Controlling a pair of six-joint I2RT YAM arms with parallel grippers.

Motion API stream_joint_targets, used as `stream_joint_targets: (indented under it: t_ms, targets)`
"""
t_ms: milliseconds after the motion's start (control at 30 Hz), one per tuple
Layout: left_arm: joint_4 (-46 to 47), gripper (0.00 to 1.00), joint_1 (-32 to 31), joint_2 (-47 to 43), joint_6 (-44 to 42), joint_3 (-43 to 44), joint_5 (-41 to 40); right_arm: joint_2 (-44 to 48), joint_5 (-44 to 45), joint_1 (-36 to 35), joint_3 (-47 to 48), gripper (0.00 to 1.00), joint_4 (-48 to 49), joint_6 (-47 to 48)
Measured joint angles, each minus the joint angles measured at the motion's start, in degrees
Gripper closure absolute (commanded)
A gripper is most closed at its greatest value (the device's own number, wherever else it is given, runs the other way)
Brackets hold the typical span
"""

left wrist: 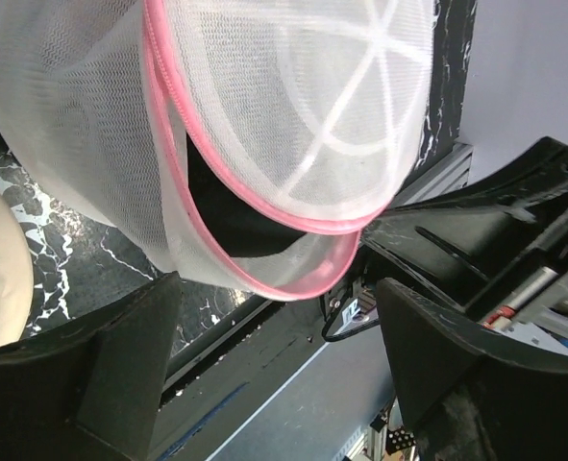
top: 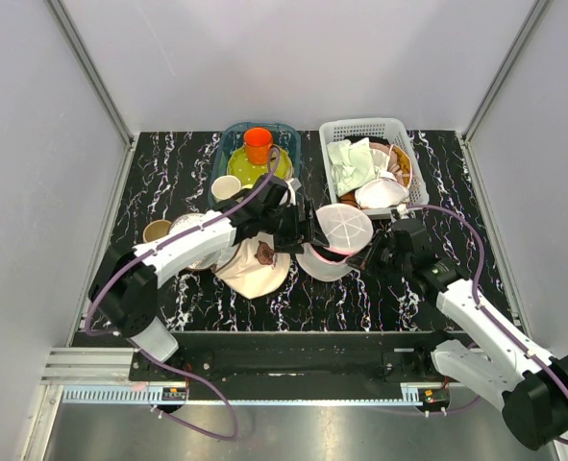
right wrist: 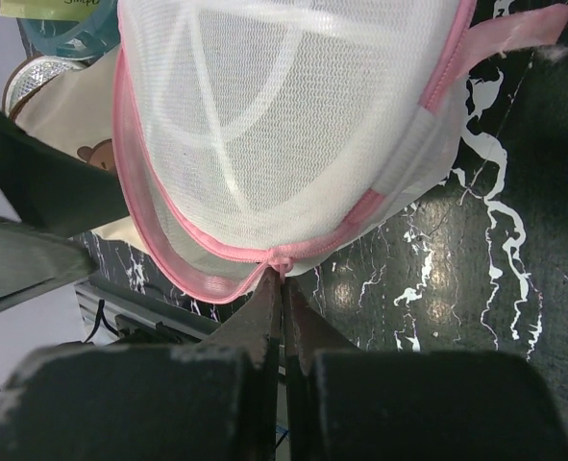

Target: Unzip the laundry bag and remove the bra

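Observation:
The laundry bag (top: 344, 229) is a round white mesh case with a pink rim, and it hangs tilted over the middle of the table. Its two halves gape apart, with a dark gap between them (left wrist: 231, 226). My right gripper (right wrist: 284, 274) is shut on the small pink tab at the bag's rim (right wrist: 282, 257), at the bag's right side (top: 378, 252). My left gripper (left wrist: 274, 360) is open just left of the bag (top: 308, 233). Its wide-set fingers (left wrist: 120, 365) hold nothing and sit below the pink rim. The black bra shows in the bag's opening.
A beige cap with a brown mark (top: 255, 267) lies left of the bag under my left arm. Behind are a blue bin (top: 284, 128) holding an orange cup (top: 258, 144), and a white basket (top: 360, 125) with pale green cloth (top: 349, 163). A small cup (top: 157, 230) stands at the left.

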State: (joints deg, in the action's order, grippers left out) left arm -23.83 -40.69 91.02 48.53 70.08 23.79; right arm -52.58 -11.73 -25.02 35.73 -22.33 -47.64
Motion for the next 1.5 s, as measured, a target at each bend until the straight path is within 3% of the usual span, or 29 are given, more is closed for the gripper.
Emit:
stream_joint_targets:
  t_ms: [167,267,300,400,1067,1100,1133,1200,1333,1500]
  targets:
    - [1.1,0.26,-0.3,2.9,0.2,0.0,0.4,-0.1,0.0,0.0,0.0,1.00,0.2,0.0]
    - [1.3,0.58,-0.3,3.7,0.4,0.0,0.5,-0.1,0.0,0.0,0.0,1.00,0.2,0.0]
    - [1.3,0.78,-0.3,3.9,0.6,0.0,0.5,0.0,0.0,0.0,-0.1,1.00,0.2,0.0]
    - [1.2,1.00,-0.3,4.5,0.1,0.2,0.6,0.0,0.0,0.0,-0.2,1.00,0.2,-0.2]
    - [-4.6,1.00,4.9,5.9,-7.3,5.2,2.6,7.1,5.0,0.2,0.6,0.99,-9.6,4.6]
    - [-4.6,1.00,4.9,5.9,-7.4,5.2,2.9,7.0,5.0,0.2,0.6,0.73,-9.8,4.7]
    - [-4.6,1.00,4.9,5.9,-7.4,5.2,3.2,7.0,5.0,0.2,0.7,0.59,-10.1,4.8]
    - [-4.8,1.00,5.0,5.9,-7.6,5.2,3.1,6.8,5.4,0.3,1.0,0.48,-11.7,5.1]
    - [-4.8,1.00,5.1,5.9,-7.8,5.0,2.8,5.3,4.7,0.7,5.0,0.38,-16.7,6.3]
    - [-3.9,1.00,3.7,5.9,-7.6,3.5,2.8,1.0,3.7,-0.1,16.7,0.29,-18.4,9.1]
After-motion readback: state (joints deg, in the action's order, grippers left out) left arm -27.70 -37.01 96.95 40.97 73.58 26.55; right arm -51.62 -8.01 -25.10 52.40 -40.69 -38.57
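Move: Just under the left fingers, about 3 cm down and 1 cm to their right, runs the bag's lower pink rim; the bra shows dark in the gap some 4 cm right, 1 cm back and 6 cm below. The round mesh lid lies about 6 cm right and 3 cm ahead, the bear pouch roughly 13 cm left, 3 cm back, on the table. From the right hand, holding the zip edge, that rim spot is around 7 cm left, 3 cm ahead, about level. Sinking nearly 3 cm, the left hand shuts its open fingers on the bag's lower pink rim, then draws it about 3.5 cm forward and left, easing back a little at the end. The right hand, still pinching the zip edge, first holds, then pulls back and right about 4 cm, opens to let go, and rises some 6 cm with its fingers open, coming slightly forward. ##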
